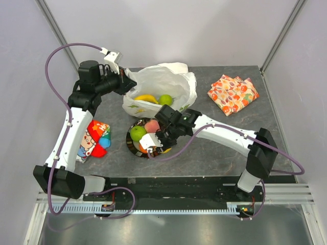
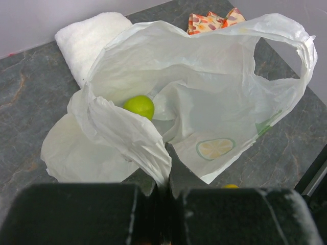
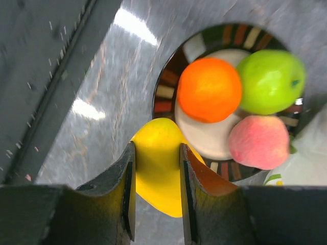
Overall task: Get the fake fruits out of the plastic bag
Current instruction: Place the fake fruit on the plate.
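The white plastic bag [image 1: 163, 84] lies at the back of the table with its mouth open. My left gripper [image 2: 168, 178] is shut on a bunched fold of its rim. Inside the bag I see a round green fruit [image 2: 139, 106] and, in the top view, a yellow banana [image 1: 145, 98]. The dark-rimmed plate [image 3: 166, 92] holds an orange [image 3: 209, 89], a green apple [image 3: 271, 81] and a pink fruit [image 3: 258, 142]. My right gripper [image 3: 156, 150] is shut on a smooth yellow fruit [image 3: 156, 173] just above the plate's near edge.
A folded orange fruit-patterned fabric [image 1: 233, 94] lies at the back right. A white cloth roll [image 2: 89, 41] sits behind the bag. A red and blue printed pouch [image 1: 94, 139] lies by the left arm. The metal rail runs along the table's near edge.
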`<action>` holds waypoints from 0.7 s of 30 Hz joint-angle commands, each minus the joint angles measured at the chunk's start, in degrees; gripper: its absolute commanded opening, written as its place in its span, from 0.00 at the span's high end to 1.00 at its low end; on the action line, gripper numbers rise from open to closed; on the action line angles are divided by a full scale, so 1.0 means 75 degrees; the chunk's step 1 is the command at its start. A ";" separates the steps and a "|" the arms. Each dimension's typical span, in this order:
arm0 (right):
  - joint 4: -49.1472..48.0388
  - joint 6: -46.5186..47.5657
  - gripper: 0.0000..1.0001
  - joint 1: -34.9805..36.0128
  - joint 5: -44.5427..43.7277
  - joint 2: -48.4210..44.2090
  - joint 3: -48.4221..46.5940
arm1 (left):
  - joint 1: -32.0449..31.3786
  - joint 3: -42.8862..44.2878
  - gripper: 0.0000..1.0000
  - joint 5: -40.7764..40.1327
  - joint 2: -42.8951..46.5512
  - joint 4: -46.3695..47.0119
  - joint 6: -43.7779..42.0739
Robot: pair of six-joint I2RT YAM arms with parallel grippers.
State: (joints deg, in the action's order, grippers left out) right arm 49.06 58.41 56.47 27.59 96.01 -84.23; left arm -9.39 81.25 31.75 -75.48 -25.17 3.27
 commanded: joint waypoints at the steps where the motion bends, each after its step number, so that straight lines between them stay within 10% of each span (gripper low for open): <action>1: -0.0130 0.1701 1.00 0.0041 -0.0526 0.0195 0.0366 | 0.0033 -0.0029 0.98 0.0243 0.0244 0.0391 0.0291; 21: -0.2006 0.3214 0.89 0.0065 -0.1171 0.0664 0.1480 | 0.0033 -0.0170 0.98 0.0162 0.0138 0.0344 0.0221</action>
State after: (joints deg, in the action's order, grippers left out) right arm 35.83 78.59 56.53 18.46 99.50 -74.26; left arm -9.37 80.51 32.10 -75.33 -24.80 3.68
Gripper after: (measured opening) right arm 0.372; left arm 0.029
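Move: The yellow fruit is already in the right hand; the plate's middle lies about 5 cm ahead, 7 cm left and 13 cm below. On the plate, the orange sits some 3 cm ahead and 8 cm left of the hand, the peach about 9 cm ahead and 4 cm left, and the green apple roughly 7 cm ahead and 11 cm left. From the left hand, the plate is about 15 cm back, 7 cm right and far below. The yellow fruit, kept pinched in the right gripper, is lowered about 6 cm towards the right side of the plate, then carried forward roughly 4 cm at nearly level height, towards the gap beside the orange and peach. Meanwhile the wrist turns some 20 degrees, swinging the fingertips forward with a little counter-clockwise twist; the fingers don't open. ##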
